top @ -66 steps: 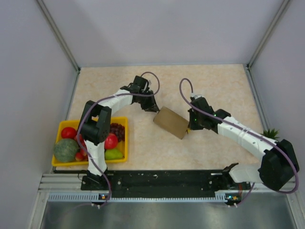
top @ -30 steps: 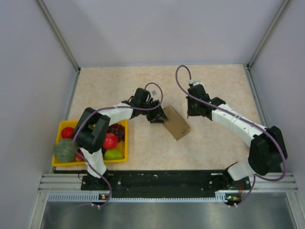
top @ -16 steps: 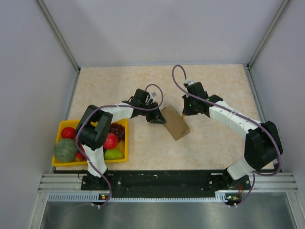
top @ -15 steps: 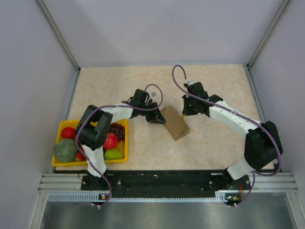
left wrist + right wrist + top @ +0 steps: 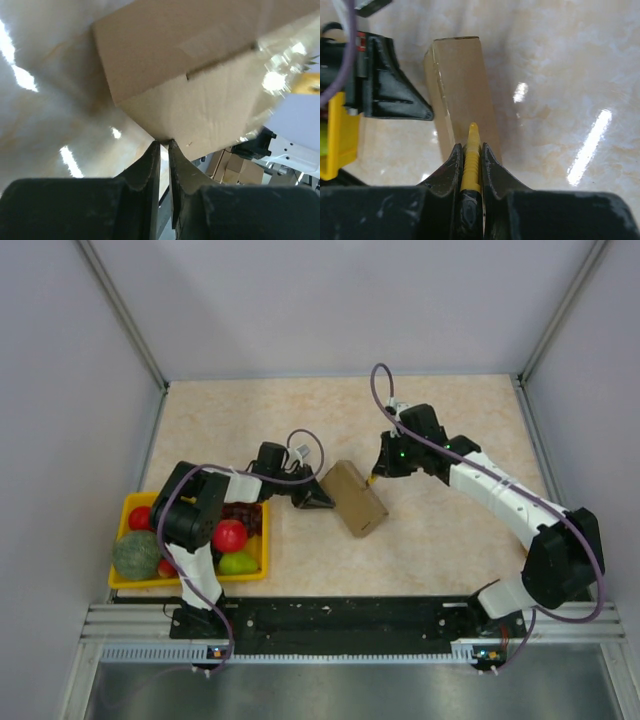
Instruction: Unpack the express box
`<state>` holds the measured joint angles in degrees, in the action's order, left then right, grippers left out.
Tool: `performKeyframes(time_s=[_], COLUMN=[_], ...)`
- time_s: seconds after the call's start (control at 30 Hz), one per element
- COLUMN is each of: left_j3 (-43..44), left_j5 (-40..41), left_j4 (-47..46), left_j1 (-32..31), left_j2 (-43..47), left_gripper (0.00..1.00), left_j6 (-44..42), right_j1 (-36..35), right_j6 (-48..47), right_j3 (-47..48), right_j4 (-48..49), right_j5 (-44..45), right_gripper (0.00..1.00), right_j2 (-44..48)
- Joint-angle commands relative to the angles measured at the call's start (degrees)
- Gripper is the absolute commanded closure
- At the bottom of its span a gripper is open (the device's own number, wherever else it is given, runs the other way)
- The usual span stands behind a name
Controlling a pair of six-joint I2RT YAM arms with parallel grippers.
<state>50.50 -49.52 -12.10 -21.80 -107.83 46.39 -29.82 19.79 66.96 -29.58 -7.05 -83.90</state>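
Note:
The express box [image 5: 355, 500], a small plain brown cardboard box, lies closed and slanted mid-table. My left gripper [image 5: 322, 503] is at its left edge. In the left wrist view the box [image 5: 200, 65] fills the top, and the left gripper [image 5: 164, 143] has its jaws nearly together, the tips touching the box's lower edge. My right gripper [image 5: 377, 476] hovers at the box's far right end. It is shut on a yellow ribbed cutter [image 5: 472, 137], whose tip points at the box's top face [image 5: 462, 95]. The left gripper's black fingers [image 5: 395, 97] show beside the box.
A yellow fruit tray [image 5: 264, 545] with a melon, red fruit, a pear and grapes stands at the near left, right behind the left arm. Its corner [image 5: 335, 135] shows in the right wrist view. Grey walls enclose the table on three sides.
My left gripper has closed from open onto the box's edge and drawn toward the near side. The box slid slightly with it. The right gripper shifted over the box's far end.

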Motion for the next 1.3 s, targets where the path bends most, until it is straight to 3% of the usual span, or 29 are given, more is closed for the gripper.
performKeyframes(time_s=[0.0,0.27,0.57,0.67,0.73,0.83,0.87,1.03,1.2,1.27], left_j3=[-3.65,-2.78,-0.32,0.12,0.12,-1.1,-0.67,4.07,10.31,10.67], left_j5=[5.66,6.01,11.01,16.63,24.44,33.06,34.13,33.45,30.97,29.31], left_j4=[1.46,3.13,11.83,19.1,22.19,23.7,23.79,21.33,21.07,16.16], left_j1=[1.06,1.94,2.03,2.03,2.03,2.03,2.03,2.03,2.03,2.03], left_j2=[-0.98,-0.36,5.43,9.29,14.12,23.61,25.55,28.91,21.09,19.08], left_gripper=[0.85,0.84,0.78,0.74,0.73,0.63,0.53,0.33,0.32,0.32], left_j6=[-1.92,-2.27,-5.78,-7.45,-7.28,-5.61,-5.44,-9.12,-13.17,-14.57], right_j1=[-0.15,-0.15,-0.15,-0.23,-0.23,-0.15,-0.15,-0.24,-0.67,-1.63], right_j6=[3.23,3.59,3.24,3.41,3.24,2.62,2.53,3.93,4.03,3.85], right_j3=[3.35,2.56,-0.69,-2.09,-2.97,-4.2,-4.64,-7.8,-11.76,-13.33], right_j4=[3.04,3.04,3.04,3.04,2.95,2.17,1.9,-2.22,-8.38,-9.09], right_j5=[-7.8,-5.0,-0.43,2.21,3.35,3.53,3.62,6.78,7.32,7.22], right_gripper=[1.0,1.0,1.0,1.0,1.0,1.0,1.0,1.0,1.0,1.0], right_j2=[3.91,6.64,4.18,5.49,7.6,10.24,10.85,14.28,16.48,18.58])
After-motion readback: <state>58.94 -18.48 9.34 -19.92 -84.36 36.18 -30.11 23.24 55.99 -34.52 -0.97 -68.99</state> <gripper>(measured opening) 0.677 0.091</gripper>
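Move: The box lies right by the left hand's fingertips, which are nearly shut against its left long side: its middle is about 4 cm to the right, 1 cm ahead and roughly level in height. The knife held in the right hand is some 8 cm right, 5 cm ahead and 8 cm above the left fingertips; the yellow bin's middle is about 29 cm left and 6 cm back. From the right hand, the box's middle is about 4 cm left, 4 cm back and 10 cm below. The box is first followed down by the left fingertips, about 3 cm down and 2 cm left; after a brief stay they come off it, rising some 14 cm forward and left over its far-left end, opening wide and swinging counter-clockwise. Keeping the knife gripped, the right hand lifts about 4 cm, leftward at first, then sinks and draws back to the right, away from the box. ##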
